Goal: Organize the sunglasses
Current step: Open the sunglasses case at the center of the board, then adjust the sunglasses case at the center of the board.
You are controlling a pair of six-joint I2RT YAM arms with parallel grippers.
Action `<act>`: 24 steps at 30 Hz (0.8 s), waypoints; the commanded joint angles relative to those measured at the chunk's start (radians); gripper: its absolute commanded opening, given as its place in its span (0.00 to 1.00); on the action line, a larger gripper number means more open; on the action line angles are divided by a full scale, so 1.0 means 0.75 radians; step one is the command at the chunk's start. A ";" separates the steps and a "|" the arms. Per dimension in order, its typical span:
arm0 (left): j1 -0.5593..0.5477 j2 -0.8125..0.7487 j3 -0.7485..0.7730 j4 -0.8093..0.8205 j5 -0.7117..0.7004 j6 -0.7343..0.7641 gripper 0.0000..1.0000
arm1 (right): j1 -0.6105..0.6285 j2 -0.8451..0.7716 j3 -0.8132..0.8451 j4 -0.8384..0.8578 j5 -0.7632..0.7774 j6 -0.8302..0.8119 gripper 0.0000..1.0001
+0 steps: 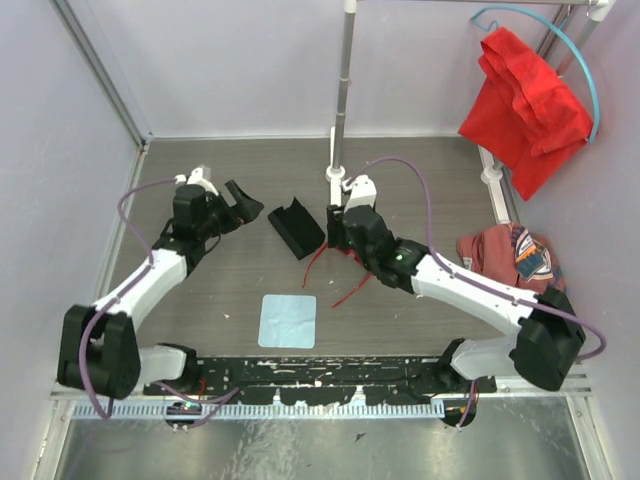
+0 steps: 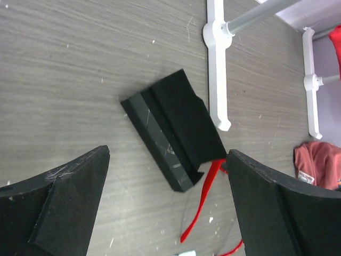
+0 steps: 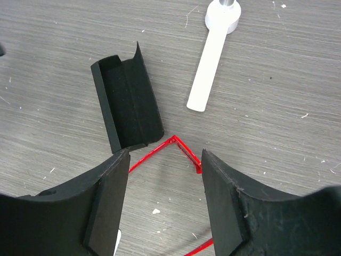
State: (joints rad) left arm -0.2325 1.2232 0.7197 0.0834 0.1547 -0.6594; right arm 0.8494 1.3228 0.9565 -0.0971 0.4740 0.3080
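The sunglasses (image 3: 185, 150) lie on the table with their thin red frame beside the lower corner of the black case (image 3: 128, 101), which lies open. One slim red arm (image 2: 205, 205) runs past the lower end of the case. My right gripper (image 3: 164, 160) hovers over them, open; the frame's front edge passes behind its right finger (image 3: 229, 202), and nothing is gripped. In the top view the right gripper (image 1: 338, 242) is just right of the case (image 1: 297, 227) and the red arms (image 1: 352, 292) trail toward me. My left gripper (image 1: 243, 202) stands wide open left of the case, holding nothing.
A pale blue square cloth (image 1: 288, 320) lies on the table nearer the arm bases. A white post with a flat foot (image 1: 337, 175) stands just behind the case. A red garment (image 1: 525, 105) hangs at the back right, and a reddish folded garment lies at the right edge.
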 commanded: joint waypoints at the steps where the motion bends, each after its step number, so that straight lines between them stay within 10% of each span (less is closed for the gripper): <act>1: -0.006 0.225 0.112 0.146 -0.008 0.046 0.98 | -0.042 -0.108 -0.054 0.019 -0.007 0.047 0.62; 24: -0.029 0.957 0.481 0.448 0.144 -0.018 0.98 | -0.107 0.056 -0.014 0.067 -0.146 0.035 0.60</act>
State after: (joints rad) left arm -0.2516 1.8908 1.0565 0.3500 0.2367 -0.6552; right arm 0.7712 1.3941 0.9142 -0.0975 0.3561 0.3286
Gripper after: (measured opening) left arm 0.979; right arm 0.599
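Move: The sunglasses case lies about 7 cm ahead of the left hand, 11 cm to its right and 14 cm below. From the right hand the case is roughly 10 cm ahead, 10 cm to the left and 17 cm down. The red sunglasses lie some 12 cm nearer the robot than the case and 12 cm to its right. The white stand foot is about 11 cm farther out than the case and 10 cm to its right. Reaching forward about 11 cm and sinking some 8 cm, the left hand also slides about 5 cm right, closing in on the far-left end of the sunglasses case with fingers still wide open. The right hand eases 2 cm right, then lowers about 5 cm, tipping down slightly, and waits half-open above the sunglasses, without touching the case. ##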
